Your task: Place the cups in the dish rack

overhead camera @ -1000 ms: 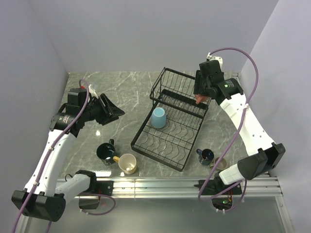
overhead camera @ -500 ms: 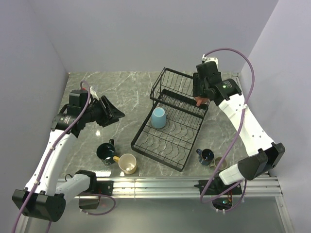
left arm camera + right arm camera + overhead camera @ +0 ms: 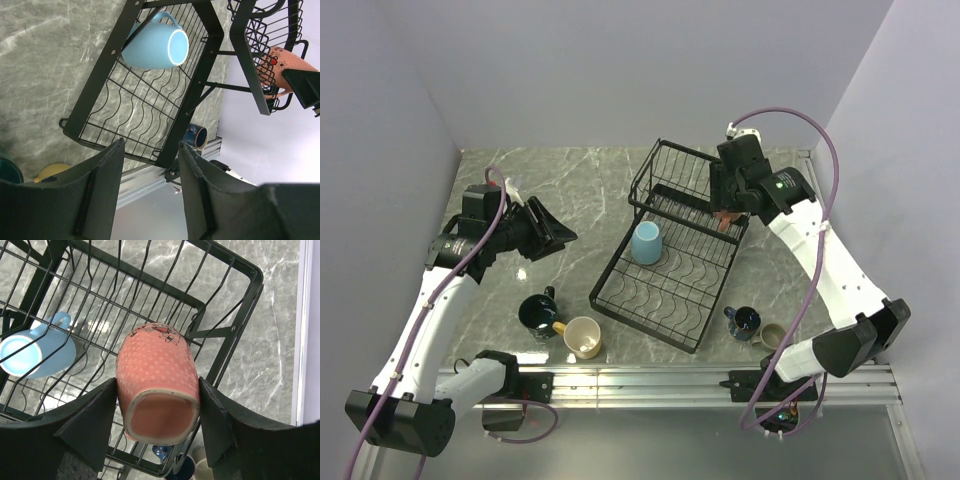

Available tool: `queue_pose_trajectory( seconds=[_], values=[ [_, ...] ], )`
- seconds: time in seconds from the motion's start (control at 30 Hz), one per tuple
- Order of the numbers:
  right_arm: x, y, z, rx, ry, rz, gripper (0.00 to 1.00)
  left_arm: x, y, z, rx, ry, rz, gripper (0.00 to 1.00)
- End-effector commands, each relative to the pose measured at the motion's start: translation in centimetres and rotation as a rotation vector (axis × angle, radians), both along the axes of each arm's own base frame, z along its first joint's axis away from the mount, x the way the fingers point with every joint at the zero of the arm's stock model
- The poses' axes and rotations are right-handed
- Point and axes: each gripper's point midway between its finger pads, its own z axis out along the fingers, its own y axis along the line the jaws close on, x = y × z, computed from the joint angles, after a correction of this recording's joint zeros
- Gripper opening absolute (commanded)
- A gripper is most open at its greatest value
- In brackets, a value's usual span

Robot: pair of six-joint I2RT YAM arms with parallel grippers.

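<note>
The black wire dish rack [image 3: 620, 247] stands mid-table, and a light blue cup [image 3: 646, 242] lies on its flat tray. My right gripper [image 3: 725, 200] is shut on a salmon pink cup [image 3: 729, 213] over the rack's raised basket. In the right wrist view the pink cup [image 3: 157, 385] lies base toward the camera between my fingers, above the basket wires [image 3: 235, 330]. My left gripper [image 3: 555, 232] hovers open and empty left of the rack. On the table stand a dark teal cup [image 3: 536, 313], a yellow-cream cup [image 3: 584, 337], a navy cup [image 3: 744, 321] and a beige-grey cup [image 3: 772, 335].
Grey walls close the table in at the back and on both sides. An aluminium rail [image 3: 650, 378] runs along the near edge. The left wrist view shows the rack [image 3: 100, 75], the light blue cup [image 3: 152, 45] and the navy cup [image 3: 196, 136].
My right gripper has carried the pink cup a little toward the near edge of the table and slightly left. The left arm has not moved.
</note>
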Motion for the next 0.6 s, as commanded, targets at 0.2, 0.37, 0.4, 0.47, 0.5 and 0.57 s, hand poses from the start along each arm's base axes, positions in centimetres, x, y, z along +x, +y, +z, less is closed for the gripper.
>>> queue_pose_trajectory(
  seconds=[0.2,0.37,0.4,0.47,0.5,0.57],
  values=[
    [-1.8,-0.7,-3.0,-0.017,0.103,-0.056,0.60,0.1,-0.1,1.0,-0.011,-0.045,0.000,0.52],
    [-1.7,-1.4,-3.3,-0.055,0.110,-0.099,0.85,-0.1,0.1,1.0,-0.001,-0.045,0.002,0.52],
    [-1.5,-1.4,-3.0,-0.055,0.104,-0.103,0.86,-0.1,0.1,1.0,-0.001,-0.045,0.002,0.52],
    [-1.5,-1.7,-2.6,-0.061,0.094,-0.117,0.93,-0.2,0.2,1.0,0.001,-0.046,0.003,0.53],
    [-1.4,-1.8,-2.1,-0.059,0.081,-0.124,0.94,-0.3,0.1,1.0,0.001,-0.048,-0.003,0.53],
    [-1.4,-2.3,-1.4,-0.071,0.067,-0.141,0.95,-0.3,0.1,1.1,0.001,-0.050,-0.004,0.54]
  ],
)
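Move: The right hand holds the pink cup, whose middle lies about 2 cm ahead of and 2 cm below the finger point, over the right end of the dish rack's upper tier. The light blue cup on the lower tier is some 18 cm to the left, about level fore and aft and 20 cm down. The dark blue mug stands roughly 18 cm back, 7 cm right and 23 cm down. From the left hand the pink cup is about 36 cm right and 8 cm ahead, at nearly its own height. The right hand's fingers let go of the pink cup: it first eases down about 1 cm into the rack's upper tier with the grip kept, then spreads the fingers to almost fully open. While opening, the hand shifts roughly 1 cm to the left, so the left finger stands clear of the cup and the right one stays close beside it, with hardly any turn of the wrist. ##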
